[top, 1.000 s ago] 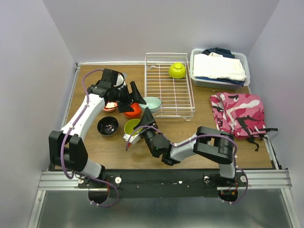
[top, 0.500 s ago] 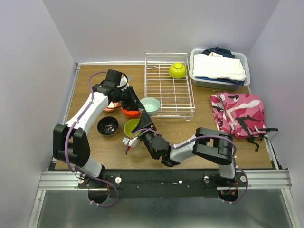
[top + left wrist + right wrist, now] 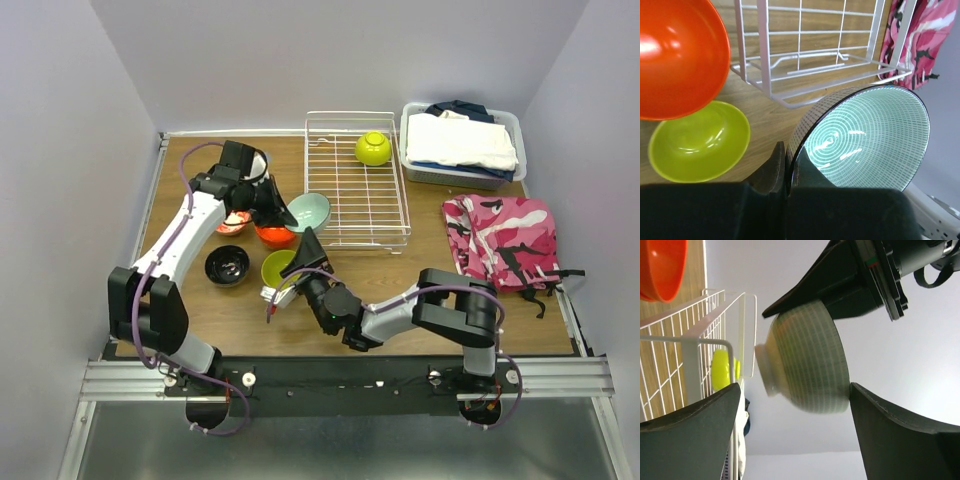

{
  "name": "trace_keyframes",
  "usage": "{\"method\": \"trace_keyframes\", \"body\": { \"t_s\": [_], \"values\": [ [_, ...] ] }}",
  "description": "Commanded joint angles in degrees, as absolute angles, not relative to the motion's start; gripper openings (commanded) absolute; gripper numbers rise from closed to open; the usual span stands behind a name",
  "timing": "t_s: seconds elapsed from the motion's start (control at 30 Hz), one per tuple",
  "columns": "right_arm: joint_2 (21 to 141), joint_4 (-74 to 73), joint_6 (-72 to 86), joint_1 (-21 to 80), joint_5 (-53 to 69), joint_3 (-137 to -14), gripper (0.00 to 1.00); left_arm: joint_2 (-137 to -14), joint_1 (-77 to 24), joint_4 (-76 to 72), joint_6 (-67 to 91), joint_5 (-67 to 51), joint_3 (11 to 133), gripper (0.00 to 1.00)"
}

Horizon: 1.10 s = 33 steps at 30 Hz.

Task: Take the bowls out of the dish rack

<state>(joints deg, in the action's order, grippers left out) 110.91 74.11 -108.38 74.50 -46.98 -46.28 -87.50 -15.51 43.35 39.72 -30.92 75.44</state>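
My left gripper [image 3: 283,207] is shut on the rim of the pale blue bowl [image 3: 311,210], which hangs tilted just off the near-left corner of the white wire dish rack [image 3: 355,205]. The left wrist view shows its fingers [image 3: 775,167] pinching that rim, the bowl's [image 3: 870,132] inside facing the camera. One lime-green bowl [image 3: 373,148] sits in the rack. An orange bowl [image 3: 274,236], a second lime-green bowl [image 3: 275,267] and a dark bowl [image 3: 227,265] rest on the table. My right gripper [image 3: 303,253] stands open and empty, well above the table beside the pale blue bowl [image 3: 807,357].
A grey bin of folded clothes [image 3: 462,145] stands at the back right. Near it, a pink camouflage cloth [image 3: 500,238] lies right of the rack. One more bowl [image 3: 236,221], red and white, sits under the left arm. The right arm reaches across the table's front.
The left gripper has shut on the pale blue bowl's rim and taken it in the air from the right gripper. The right gripper has opened wider beside it.
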Motion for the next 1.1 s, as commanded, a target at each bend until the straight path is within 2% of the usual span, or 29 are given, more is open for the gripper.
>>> {"method": "trace_keyframes", "body": {
  "t_s": [0.0, 0.23, 0.33, 0.47, 0.57, 0.7, 0.87, 1.07],
  "values": [
    [107.3, 103.5, -104.2, 75.6, -49.9, -44.5, 0.96, -82.8, -13.8, 44.3, 37.1, -22.9, 81.4, 0.00],
    [101.7, 96.3, -94.2, 75.6, -55.3, -42.1, 0.98, -75.3, -12.2, 43.4, 32.8, -4.5, 77.4, 0.00],
    [98.6, 87.4, -85.3, 75.6, -57.7, -41.7, 0.98, -70.7, -11.8, 41.9, 31.4, 2.2, 72.3, 0.00],
    [91.3, 66.1, -69.6, 75.6, -58.8, -42.3, 0.98, -65.1, -11.1, 39.5, 30.9, 7.3, 63.0, 0.00],
    [87.6, 50.6, -56.1, 75.3, -57.8, -44.0, 0.98, -61.8, -9.9, 37.8, 30.8, 8.8, 57.6, 0.00],
    [83.1, 40.8, -44.4, 74.5, -56.3, -45.2, 0.99, -59.4, -7.7, 34.0, 31.5, 9.2, 53.4, 0.00],
    [80.7, 35.6, -39.6, 73.8, -56.6, -45.0, 0.99, -61.3, -4.8, 27.3, 33.7, 8.4, 52.5, 0.00],
    [76.7, 31.0, -32.2, 72.6, -55.7, -44.2, 0.99, -69.2, -2.6, 19.0, 35.9, 8.7, 54.6, 0.00]
  ]
}}
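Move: The left hand already holds the pale-green bowl alone; the red-patterned bowl it heads for is about 12 cm ahead, 16 cm left and 14 cm below. The red bowls stand some 10 cm ahead and 5 cm left, the lime bowl 2 cm ahead and 3 cm left, the black bowl 2 cm ahead and 17 cm left. From the open right hand, the patterned bowl is roughly 16 cm ahead, 23 cm left, 15 cm below. Left hand arcs the pale-green bowl about 18 cm left towards the patterned bowl; open right hand withdraws rightward. ##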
